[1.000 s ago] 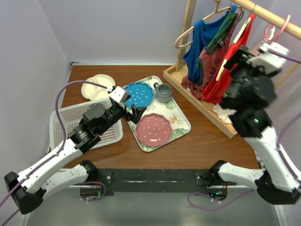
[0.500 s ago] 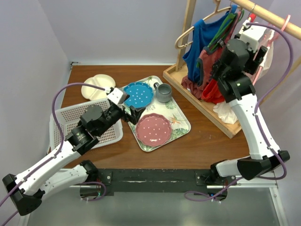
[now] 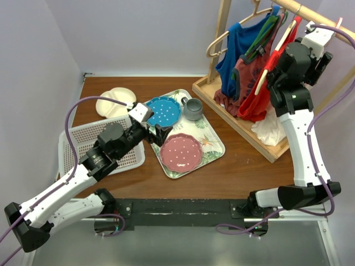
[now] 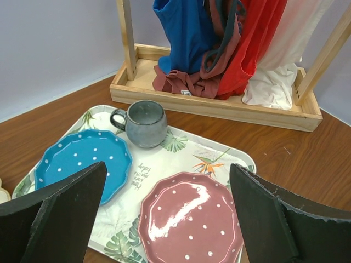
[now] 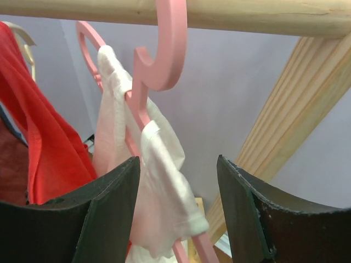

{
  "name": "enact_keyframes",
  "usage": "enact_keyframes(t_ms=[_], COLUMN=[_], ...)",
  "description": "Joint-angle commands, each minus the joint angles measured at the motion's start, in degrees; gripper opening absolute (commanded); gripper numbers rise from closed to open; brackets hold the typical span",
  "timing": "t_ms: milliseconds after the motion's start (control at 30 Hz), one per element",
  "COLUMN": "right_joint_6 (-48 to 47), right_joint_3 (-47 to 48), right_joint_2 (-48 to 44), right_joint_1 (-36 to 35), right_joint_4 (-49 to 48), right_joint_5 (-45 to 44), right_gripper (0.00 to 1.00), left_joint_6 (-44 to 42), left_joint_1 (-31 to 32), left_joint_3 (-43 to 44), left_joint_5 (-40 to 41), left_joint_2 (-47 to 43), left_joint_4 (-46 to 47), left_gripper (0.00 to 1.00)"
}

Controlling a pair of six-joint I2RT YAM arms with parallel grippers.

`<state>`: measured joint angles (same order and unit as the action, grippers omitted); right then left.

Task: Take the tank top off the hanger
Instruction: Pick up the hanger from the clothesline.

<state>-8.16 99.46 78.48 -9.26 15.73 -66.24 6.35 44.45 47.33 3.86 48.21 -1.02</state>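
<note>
A white tank top (image 5: 159,186) hangs on a pink hanger (image 5: 164,49), whose hook sits over the wooden rail (image 5: 247,13) at the rack's right end. My right gripper (image 5: 176,164) is up at that rail (image 3: 302,58), jaws open. The shoulder strap and the hanger's sloping arm lie between its fingers, close to the left one, with a gap on the right. The top's hem (image 3: 269,132) rests in the rack's base. My left gripper (image 4: 167,167) hovers open over the tray (image 3: 161,133), holding nothing.
Red (image 3: 260,94), maroon and blue (image 3: 233,55) tops hang left of the white one. A leaf-print tray (image 3: 213,138) carries a grey mug (image 3: 192,109), a blue plate (image 3: 163,111) and a pink plate (image 3: 180,152). A white basket (image 3: 75,144) sits at the left.
My right arm swung down and right to the rail's end by the pink hanger, and its jaws narrowed around the strap. The left arm stayed put.
</note>
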Motion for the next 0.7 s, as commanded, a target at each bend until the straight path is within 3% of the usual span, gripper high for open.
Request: enact_keyframes(t_ms=[0,333,667], right_joint_6=[5.52,9.48,6.58], right_joint_3=[3.55,2.14,7.15], right_joint_2=[1.24,2.91,3.61], right_joint_1=[2.84,6.0,6.09], right_joint_4=[4.31,6.77,6.25], right_joint_5=[7.87,12.44,12.27], right_gripper=[0.6,0.5,0.14], left_joint_6=[-1.25,-1.6,-1.87], left_joint_1=[0.38,0.38,0.47], left_joint_3=[0.13,0.22,0.48], left_joint_5=[0.1,-0.34,-0.87], left_joint_2=[0.57,0.66,0.75], left_joint_4=[1.81,1.72,1.63], left_gripper=[1.0,1.0,1.0])
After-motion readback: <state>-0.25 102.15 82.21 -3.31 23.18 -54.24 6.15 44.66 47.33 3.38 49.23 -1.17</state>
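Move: The pink hanger's near shoulder, with the white tank top on it, lies from the right hand about 4 cm ahead, 1 cm right and 2 cm lower. The red garment hangs some 6 cm ahead, 10 cm left and 8 cm down; the rail passes about 5 cm straight ahead, 10 cm up. From the idle left hand, the shoulder is roughly 22 cm ahead, 45 cm right and 15 cm higher. The right hand slips about 5 cm forward and down, then closes its fingers around the hanger's cloth-draped near shoulder. ##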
